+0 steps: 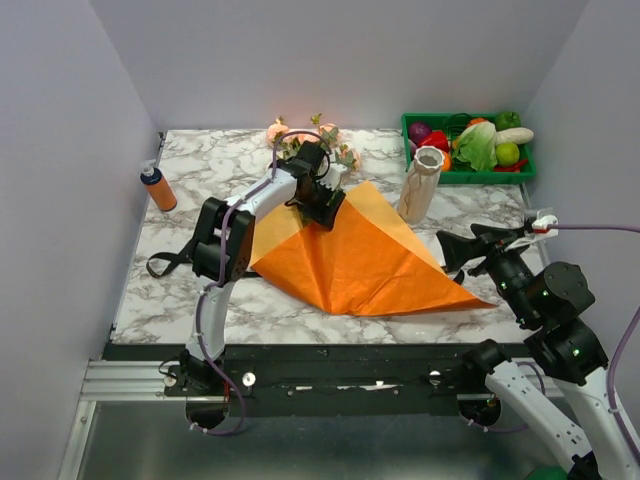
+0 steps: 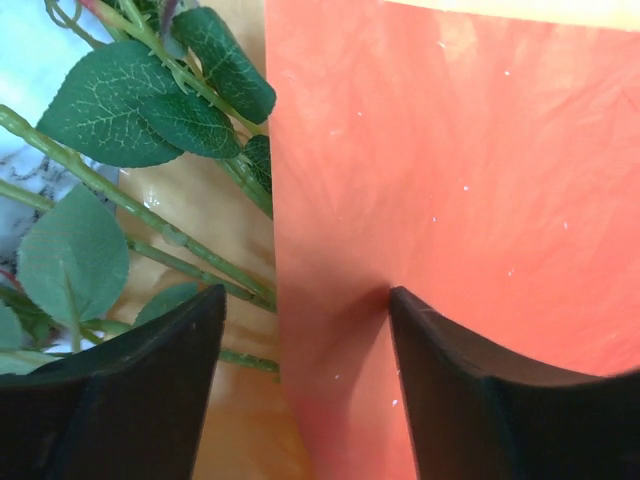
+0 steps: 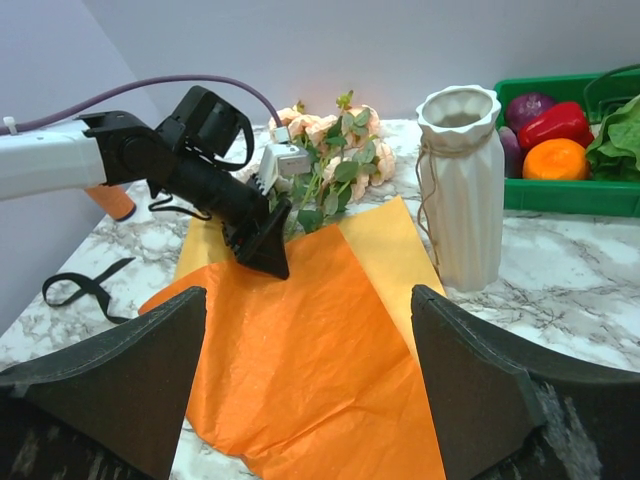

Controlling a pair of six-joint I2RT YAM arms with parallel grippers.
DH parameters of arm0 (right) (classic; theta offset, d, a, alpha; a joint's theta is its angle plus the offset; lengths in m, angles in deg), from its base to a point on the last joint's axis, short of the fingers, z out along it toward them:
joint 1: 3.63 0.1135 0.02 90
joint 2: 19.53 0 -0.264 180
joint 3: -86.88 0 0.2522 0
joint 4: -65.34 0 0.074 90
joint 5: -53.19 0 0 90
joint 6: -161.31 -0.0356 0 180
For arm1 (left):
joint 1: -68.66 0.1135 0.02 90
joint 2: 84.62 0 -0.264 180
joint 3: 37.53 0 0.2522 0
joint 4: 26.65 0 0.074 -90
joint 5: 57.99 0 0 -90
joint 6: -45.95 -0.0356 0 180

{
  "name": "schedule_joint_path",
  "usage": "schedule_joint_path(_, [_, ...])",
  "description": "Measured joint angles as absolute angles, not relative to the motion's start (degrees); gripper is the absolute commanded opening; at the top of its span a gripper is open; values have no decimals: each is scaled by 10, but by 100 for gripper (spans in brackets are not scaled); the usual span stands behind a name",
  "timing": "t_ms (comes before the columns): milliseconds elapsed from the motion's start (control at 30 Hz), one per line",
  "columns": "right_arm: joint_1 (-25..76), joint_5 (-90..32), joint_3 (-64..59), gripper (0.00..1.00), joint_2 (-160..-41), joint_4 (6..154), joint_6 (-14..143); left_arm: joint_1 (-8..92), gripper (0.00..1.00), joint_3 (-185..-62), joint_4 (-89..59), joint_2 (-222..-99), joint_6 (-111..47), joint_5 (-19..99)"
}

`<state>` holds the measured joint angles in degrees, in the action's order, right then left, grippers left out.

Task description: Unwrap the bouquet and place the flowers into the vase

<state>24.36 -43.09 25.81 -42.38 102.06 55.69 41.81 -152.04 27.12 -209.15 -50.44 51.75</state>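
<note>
The bouquet's orange paper (image 1: pixel 360 255) lies spread flat on the marble table, its black ribbon (image 1: pixel 165 262) loose to the left. The flowers (image 1: pixel 300 135), peach roses on green stems (image 2: pixel 150 215), lie at the paper's far edge. My left gripper (image 1: pixel 325 205) is low over that edge. Its jaws stand apart with a raised fold of the paper (image 2: pixel 450 150) between them, the stems just left of it. The vase (image 1: pixel 422 185) stands upright to the right of the paper. My right gripper (image 1: pixel 450 250) hovers open and holds nothing near the paper's right corner, facing the paper (image 3: pixel 300 360) and the vase (image 3: pixel 460 190).
A green crate (image 1: pixel 470 145) of vegetables sits at the back right, behind the vase. A small orange bottle (image 1: pixel 157 188) stands at the left edge. Grey walls close in the table on three sides.
</note>
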Motion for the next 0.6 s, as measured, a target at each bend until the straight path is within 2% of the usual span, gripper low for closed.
schedule_joint_path(100, [244, -431, 259, 89, -422, 1019, 557, 418, 28, -1520, 274, -2079, -505, 519])
schedule_joint_path(133, [244, -431, 259, 89, -422, 1019, 556, 418, 24, -1520, 276, -2071, -503, 521])
schedule_joint_path(267, [244, -431, 259, 89, -422, 1018, 554, 418, 16, -1515, 276, -2040, -505, 524])
schedule_joint_path(367, [244, -431, 259, 89, -421, 1018, 553, 418, 7, -1510, 276, -2022, -507, 527])
schedule_joint_path(400, [244, -431, 259, 89, -420, 1018, 553, 418, 1, -1508, 277, -2018, -508, 529])
schedule_joint_path(567, [244, -431, 259, 89, -420, 1017, 553, 418, 0, -1505, 294, -2013, -518, 547])
schedule_joint_path(600, [244, -431, 259, 89, -420, 1016, 553, 418, 8, -1505, 300, -2013, -521, 553])
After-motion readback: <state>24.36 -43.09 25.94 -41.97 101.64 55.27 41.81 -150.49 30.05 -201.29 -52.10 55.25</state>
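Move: The left fingers stand open, straddling the orange wrap's top edge where the stems come out, right at the hand point and at most a centimetre below. From there the blossoms lie about 18 cm ahead and 3 cm left, and the vase about 20 cm right, 2 cm ahead, its middle some 10 cm higher. The waiting right hand has that edge about 20 cm ahead, 25 cm left and 29 cm below. From their place on the orange wrap, the left fingertips leave the table, going nearly straight up about 5 cm while the fingers close from mostly open to fully shut. The rise levels off, and the hand eases back towards the base by roughly 2 cm, with only a slight tilt. Whether they have caught the wrap's edge can't be seen. ##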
